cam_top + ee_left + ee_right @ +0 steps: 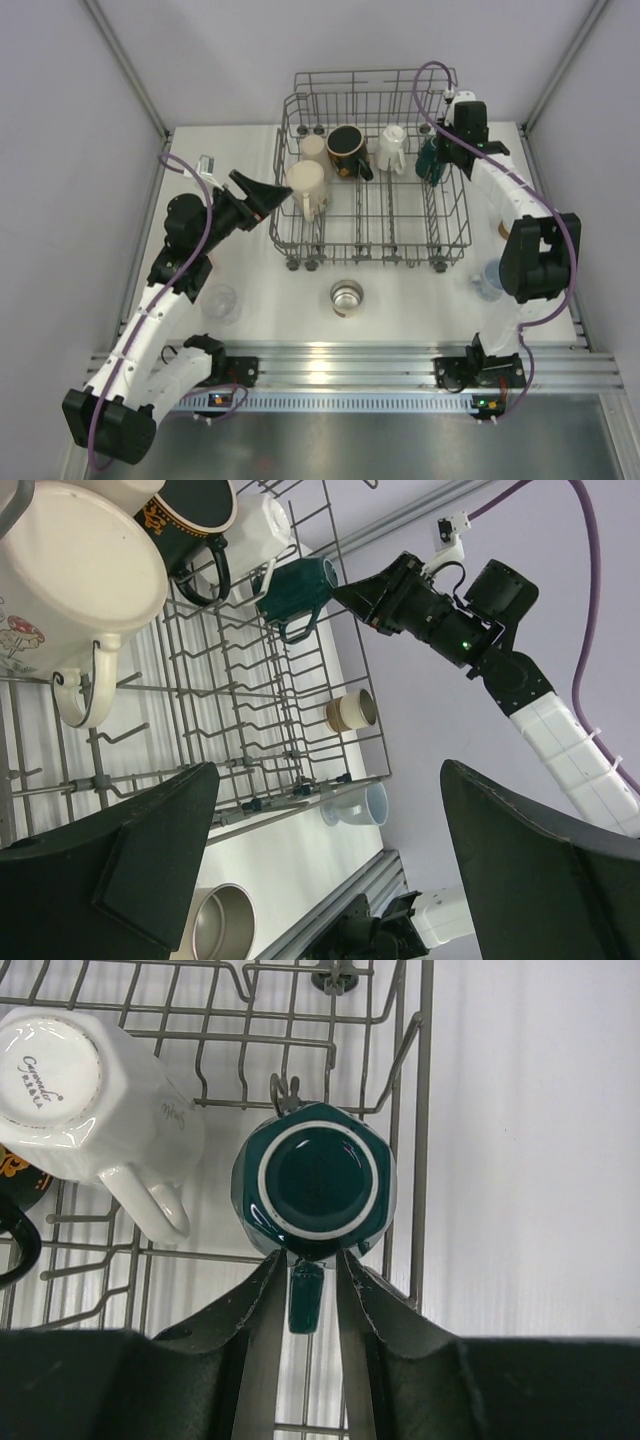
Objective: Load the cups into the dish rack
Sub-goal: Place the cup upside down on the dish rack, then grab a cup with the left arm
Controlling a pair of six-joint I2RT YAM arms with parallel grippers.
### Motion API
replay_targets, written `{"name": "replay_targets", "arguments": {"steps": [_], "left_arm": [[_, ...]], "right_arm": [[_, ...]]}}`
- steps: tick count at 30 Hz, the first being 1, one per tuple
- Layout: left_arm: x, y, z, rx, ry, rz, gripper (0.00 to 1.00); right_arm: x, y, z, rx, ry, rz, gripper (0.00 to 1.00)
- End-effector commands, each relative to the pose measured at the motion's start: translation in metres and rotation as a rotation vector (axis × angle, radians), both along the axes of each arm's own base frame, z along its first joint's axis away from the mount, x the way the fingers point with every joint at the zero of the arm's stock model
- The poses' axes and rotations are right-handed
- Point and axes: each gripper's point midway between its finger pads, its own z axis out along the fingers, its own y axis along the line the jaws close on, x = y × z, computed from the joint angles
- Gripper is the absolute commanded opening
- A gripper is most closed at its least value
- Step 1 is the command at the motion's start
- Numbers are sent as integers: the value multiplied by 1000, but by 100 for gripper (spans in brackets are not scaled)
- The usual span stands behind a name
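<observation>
The grey wire dish rack (372, 256) holds a cream mug (306, 187), a pinkish cup (313, 147), a black mug (346, 150), a white mug (392, 146) and a dark green cup (430, 160). The green cup (315, 1180) stands upside down in the rack's right corner. My right gripper (310, 1255) straddles its handle, slightly open, with a thin gap on each side. My left gripper (268, 195) hovers wide open and empty by the rack's left side, near the cream mug (70, 570). On the table stand a steel cup (346, 297), a clear cup (221, 303) and a pale cup (487, 279).
A brown-banded cup (350, 712) sits right of the rack, mostly hidden behind my right arm in the top view. Upright tines and the rack's raised right wall (425, 1110) crowd the green cup. The white mug (80, 1090) stands just left of it.
</observation>
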Motion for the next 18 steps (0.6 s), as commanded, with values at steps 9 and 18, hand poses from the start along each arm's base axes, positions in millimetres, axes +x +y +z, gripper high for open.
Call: {"name": "replay_targets", "arguments": {"steps": [9,18], "left_arm": [[4,35,14,249,-60,152,98],[2,113,-5,576,161,465,98]], "right_arm": [[-27,38,99,181,-131,103,47],[-103,141,156,318,-270,375,99]]}}
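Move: The green cup already sits base-up in the rack's right end. Its middle is about 4 cm ahead of my right fingertips, 1 cm left and 4 cm below, with its handle between them. The white cup stands about 9 cm left of it and 2 cm farther out, the black mug some 17 cm left of it and 2 cm farther out. From my left hand the green cup lies roughly 17 cm ahead, 33 cm right and 17 cm down. I let the green cup's handle go free: my right fingers spread from about a quarter open to wide while I lift some 12 cm, swinging left towards the white cup's side and drawing back 8 cm, with a modest roll and counter-clockwise turn. My empty left hand, still open, swings about 7 cm left, away from the rack, rolling and turning counter-clockwise. ##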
